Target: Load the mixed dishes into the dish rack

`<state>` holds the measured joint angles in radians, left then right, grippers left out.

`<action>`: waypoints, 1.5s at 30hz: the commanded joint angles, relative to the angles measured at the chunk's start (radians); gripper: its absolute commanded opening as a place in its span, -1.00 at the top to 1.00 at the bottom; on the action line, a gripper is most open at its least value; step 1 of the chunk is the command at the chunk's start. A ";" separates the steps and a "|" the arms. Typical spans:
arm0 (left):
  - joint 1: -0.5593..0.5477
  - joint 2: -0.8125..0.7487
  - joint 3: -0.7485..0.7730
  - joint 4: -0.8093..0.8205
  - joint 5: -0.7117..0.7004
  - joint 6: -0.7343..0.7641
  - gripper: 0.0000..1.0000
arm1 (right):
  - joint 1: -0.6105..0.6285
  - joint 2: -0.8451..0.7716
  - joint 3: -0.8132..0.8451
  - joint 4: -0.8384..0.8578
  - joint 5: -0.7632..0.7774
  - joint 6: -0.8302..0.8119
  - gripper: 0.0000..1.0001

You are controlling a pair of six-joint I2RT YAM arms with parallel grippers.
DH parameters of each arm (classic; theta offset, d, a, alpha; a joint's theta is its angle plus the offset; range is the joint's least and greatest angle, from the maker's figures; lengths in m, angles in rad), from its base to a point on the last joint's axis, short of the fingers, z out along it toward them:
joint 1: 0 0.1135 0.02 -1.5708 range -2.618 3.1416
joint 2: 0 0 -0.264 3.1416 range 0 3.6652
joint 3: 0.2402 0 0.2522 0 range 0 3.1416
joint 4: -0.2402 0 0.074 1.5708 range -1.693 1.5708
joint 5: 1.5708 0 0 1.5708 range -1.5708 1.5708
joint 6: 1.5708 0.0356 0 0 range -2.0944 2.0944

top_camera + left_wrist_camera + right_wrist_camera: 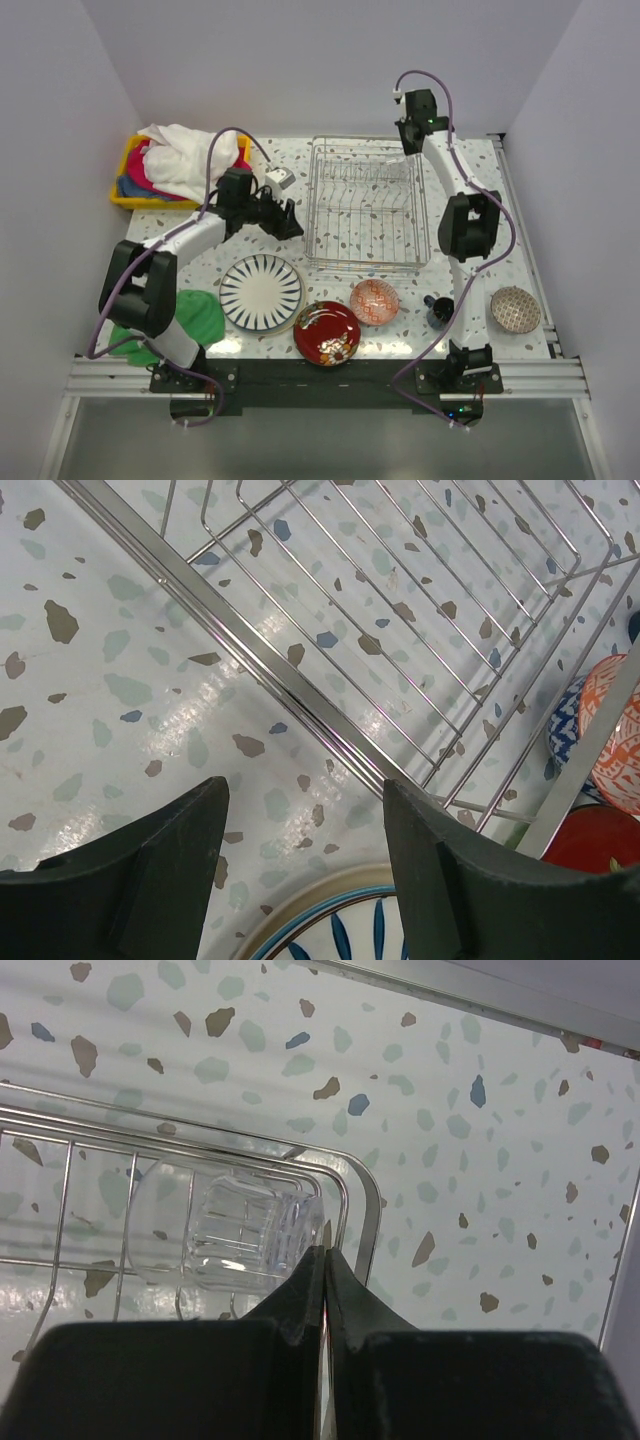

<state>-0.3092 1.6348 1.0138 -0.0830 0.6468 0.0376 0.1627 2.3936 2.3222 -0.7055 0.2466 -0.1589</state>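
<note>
The dish rack (365, 262) (230, 620) stands mid-table. A small clear glass (240, 1230) lies on its side in the rack's far right corner. My right gripper (411, 143) (325, 1252) hovers over that corner, shut and empty, its tips just beside the glass. My left gripper (293, 220) (305, 790) hangs open left of the rack, above the far edge of the striped plate (261, 291) (340, 930), holding nothing. On the table in front of the rack are the red floral plate (327, 332) (590, 835), orange-red bowl (374, 300) (615, 730), dark blue mug (439, 310) and blue-white bowl (515, 308).
A yellow bin (128, 190) heaped with cloths sits at the back left. A green cloth (200, 315) lies near the left arm's base. A metal rail (520, 215) borders the table's right side.
</note>
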 commanded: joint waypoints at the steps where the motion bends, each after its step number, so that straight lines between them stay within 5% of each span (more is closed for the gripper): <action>1: -0.004 0.013 0.046 0.037 0.014 -0.001 -0.37 | -0.002 0.032 0.012 0.000 0.008 -0.013 1.00; 30: -0.005 0.007 0.012 0.068 0.014 -0.018 -0.37 | 0.150 -0.025 0.008 -0.028 -0.118 -0.021 1.00; 41: -0.005 0.066 0.051 0.132 -0.006 -0.071 0.15 | 0.166 -0.016 0.008 -0.014 -0.115 -0.042 0.95; 45: -0.005 0.091 0.083 0.134 -0.027 -0.076 0.20 | 0.172 -0.022 0.006 -0.015 -0.135 -0.027 0.95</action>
<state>-0.3092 1.7031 1.0271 -0.0143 0.6327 -0.0185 0.3195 2.4069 2.3150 -0.6941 0.1791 -0.1993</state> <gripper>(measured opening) 0.410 0.023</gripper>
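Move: The clear glass lying in the rack's far right corner is about 4 cm to the left of the shut right fingers, roughly 1 cm farther out and 5 cm lower; the rack's right rail runs some 2 cm to their right, 3 cm down. The spread left fingers have the rack's left rail about 3 cm to their right and 2 cm below; the striped plate lies 10 cm left and 17 cm back, the orange bowl some 24 cm right and 20 cm back. With its fingers shut, the right hand first dips about 3 cm into the rack's far right corner, then pushes left about 10 cm against the base end of the glass, easing back up some 2 cm and turning counter-clockwise roughly 10 degrees as it shoves glass and rack across the table. The left hand holds its place beside the rack's left rail until near the end, when it edges about 1.5 cm forward and as much down while its fingers start to close, still partly open, one fingertip right at the rail. ##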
